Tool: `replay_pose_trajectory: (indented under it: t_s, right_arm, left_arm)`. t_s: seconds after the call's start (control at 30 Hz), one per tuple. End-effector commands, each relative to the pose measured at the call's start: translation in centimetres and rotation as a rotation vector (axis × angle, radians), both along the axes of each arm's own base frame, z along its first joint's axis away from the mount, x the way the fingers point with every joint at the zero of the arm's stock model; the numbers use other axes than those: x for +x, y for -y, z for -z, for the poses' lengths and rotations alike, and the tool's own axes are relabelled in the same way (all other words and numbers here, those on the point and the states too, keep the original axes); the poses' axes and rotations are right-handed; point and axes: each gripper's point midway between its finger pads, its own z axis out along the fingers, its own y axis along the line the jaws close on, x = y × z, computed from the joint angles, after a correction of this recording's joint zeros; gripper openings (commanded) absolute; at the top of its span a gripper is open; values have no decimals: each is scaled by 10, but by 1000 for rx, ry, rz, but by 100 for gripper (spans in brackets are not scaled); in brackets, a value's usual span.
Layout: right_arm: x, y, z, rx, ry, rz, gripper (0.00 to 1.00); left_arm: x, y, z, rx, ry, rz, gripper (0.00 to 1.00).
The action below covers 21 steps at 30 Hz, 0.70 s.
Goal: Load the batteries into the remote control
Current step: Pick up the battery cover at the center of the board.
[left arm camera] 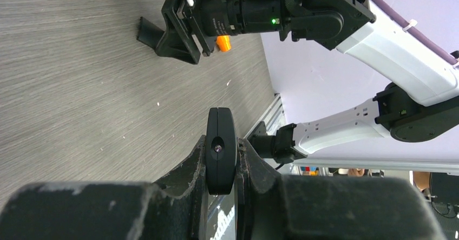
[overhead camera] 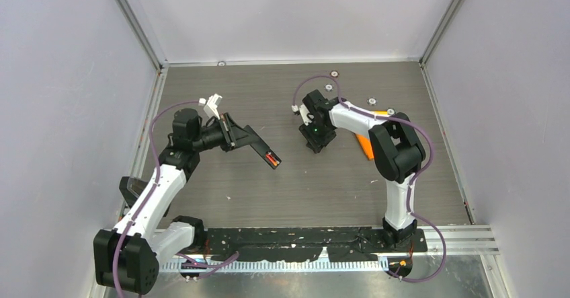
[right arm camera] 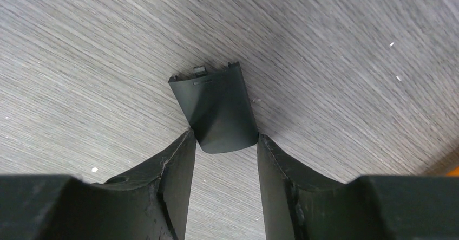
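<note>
My left gripper (overhead camera: 232,131) is shut on the remote control (overhead camera: 259,144), a slim black bar held above the table and slanting down toward the middle. A red-orange battery (overhead camera: 271,157) shows in the open compartment at its far end. The dark grey battery is not visible. In the left wrist view the remote (left arm camera: 221,150) appears end-on, clamped between both fingers. My right gripper (overhead camera: 316,142) points down at the table, its fingertips closed on the sides of a small black battery cover (right arm camera: 216,110), whose far end touches the wood.
An orange flashlight (overhead camera: 365,143) lies on the table behind the right arm, and its tip shows in the left wrist view (left arm camera: 222,42). Metal rails run along the table's left and right edges. A dark object (overhead camera: 131,187) sits by the left rail.
</note>
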Motion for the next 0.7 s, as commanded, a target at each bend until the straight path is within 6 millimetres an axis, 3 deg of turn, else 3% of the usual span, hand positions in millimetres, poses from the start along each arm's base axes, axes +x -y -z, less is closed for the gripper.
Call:
replay_pose_trajectory:
  t_s: [0.0, 0.1, 0.33, 0.43, 0.57, 0.67]
  right_arm:
    - [6, -12, -5, 50, 91, 15, 31]
    - [10, -28, -36, 130, 208, 9, 28]
    - [-15, -53, -112, 257, 425, -39, 27]
    - [-37, -68, -139, 322, 464, -83, 27]
    - [-68, -85, -190, 476, 521, -116, 27]
    - [-91, -99, -214, 550, 535, -142, 27]
  left_arm:
    - [4, 1, -16, -28, 60, 8, 0]
    - [2, 1, -10, -20, 60, 8, 0]
    - [2, -4, -12, 30, 175, 4, 0]
    - [4, -9, -14, 66, 232, -17, 0]
    - [6, -12, -25, 75, 304, -49, 0]
    - [5, -14, -34, 78, 361, -86, 0]
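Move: The battery cover is already between the right fingers, down on the board. The middle of the remote control, held up by the left hand, lies about 13 cm to the right hand's left, 11 cm back and some 20 cm above. The orange microphone rests about 11 cm to the right hand's right and 7 cm farther out, the yellow triangle 16 cm right and 11 cm out. From the left hand, the remote's middle is about 4 cm back and 3 cm right, nearly level. Still pinching the battery cover with an unchanged grip, the right hand lifts it off the board, slowly at first and then fast, about 18 cm up while swinging some 8 cm left and 7 cm back towards the remote control. Its fingers tip from nearly straight down by some 35 degrees, out towards forward-left. The left hand keeps the remote in the air, tilting it about 10 degrees. ##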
